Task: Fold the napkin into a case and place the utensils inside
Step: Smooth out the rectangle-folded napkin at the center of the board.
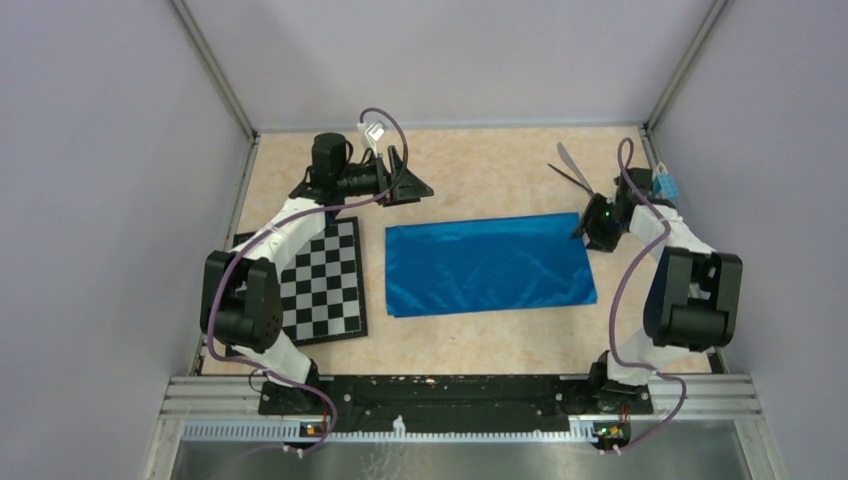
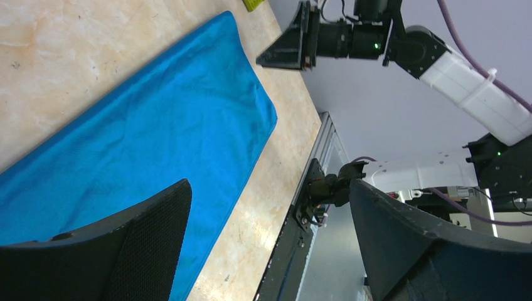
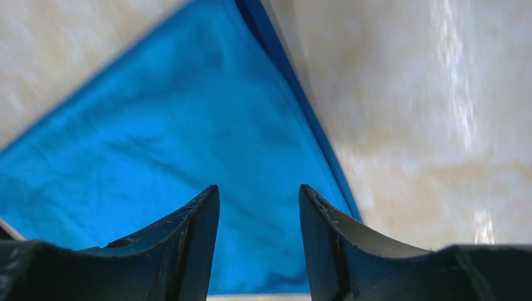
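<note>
The blue napkin (image 1: 490, 265) lies flat on the table as a wide oblong, two layers showing at its right edge. My left gripper (image 1: 415, 188) is open and empty, hovering just beyond the napkin's far left corner; its wrist view shows the napkin (image 2: 157, 138) beneath the wide-apart fingers (image 2: 150, 238). My right gripper (image 1: 588, 228) is open and empty over the napkin's far right corner (image 3: 188, 125), with the cloth between its fingertips (image 3: 258, 194). The silver knife (image 1: 568, 160) and the thin black utensil (image 1: 570, 178) lie at the back right, beyond the right gripper.
A black-and-white chessboard (image 1: 325, 285) lies left of the napkin under the left arm. A small light-blue block (image 1: 665, 185) sits by the right wall. A yellow-green piece (image 2: 254, 4) shows at the top of the left wrist view. Walls enclose the table.
</note>
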Available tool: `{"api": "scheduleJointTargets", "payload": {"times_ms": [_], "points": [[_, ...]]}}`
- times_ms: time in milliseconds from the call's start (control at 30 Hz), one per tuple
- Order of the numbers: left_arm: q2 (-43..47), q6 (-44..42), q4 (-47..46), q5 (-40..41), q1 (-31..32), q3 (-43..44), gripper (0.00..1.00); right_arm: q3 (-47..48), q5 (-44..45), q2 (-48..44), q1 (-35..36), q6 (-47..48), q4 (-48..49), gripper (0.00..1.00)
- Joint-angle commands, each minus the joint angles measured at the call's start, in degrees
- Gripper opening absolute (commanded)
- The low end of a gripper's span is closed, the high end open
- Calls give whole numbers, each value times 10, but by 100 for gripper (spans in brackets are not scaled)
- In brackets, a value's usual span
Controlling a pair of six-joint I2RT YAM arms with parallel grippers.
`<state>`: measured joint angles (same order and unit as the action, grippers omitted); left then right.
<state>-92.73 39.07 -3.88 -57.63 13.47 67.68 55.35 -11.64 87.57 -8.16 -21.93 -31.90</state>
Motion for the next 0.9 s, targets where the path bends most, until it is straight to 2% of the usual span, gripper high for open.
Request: {"api": "scheduleJointTargets", "payload": {"times_ms": [0,100,200,400,500,867], "points": [[6,-11,-18,-4,-3,-2,99,90,-53,85,-14,-1,103,51],[6,-15,-14,-3,-3,1,99,137,-116,154,-42,9,113,47],[3,-22,-7,-1,-3,4,99,165,-124,186,-44,30,106,45],[-2,-24,-4,-2,-3,6,99,166,-144,200,-51,38,121,45],[-3,-24,-4,-2,-3,6,99,160,-151,208,-51,39,123,37],[-4,-24,-5,-5,-3,7,99,164,-155,209,-54,43,134,21]]}}
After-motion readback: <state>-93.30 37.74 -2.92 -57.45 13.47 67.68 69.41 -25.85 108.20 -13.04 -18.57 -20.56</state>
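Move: The napkin's far right corner lies about 10 cm ahead of the right hand, 1 cm to its right and 3 cm below. The black fork lies some 20 cm ahead of this hand and 2 cm to its right, with the knife about 6 cm beyond the fork, both on the table. From the waiting left hand, the corner is about 7 cm ahead, 35 cm to the right and 21 cm below. The right fingers come down astride the top layer's edge at the napkin's far right corner and narrow from half open to about a quarter, with the cloth between the tips. The hand gets there by sweeping forward about 10 cm along the right edge, nearly all of it early on, sinking about 2 cm, then stays at the corner while the fingers draw in and the wrist rolls some 10 degrees. ##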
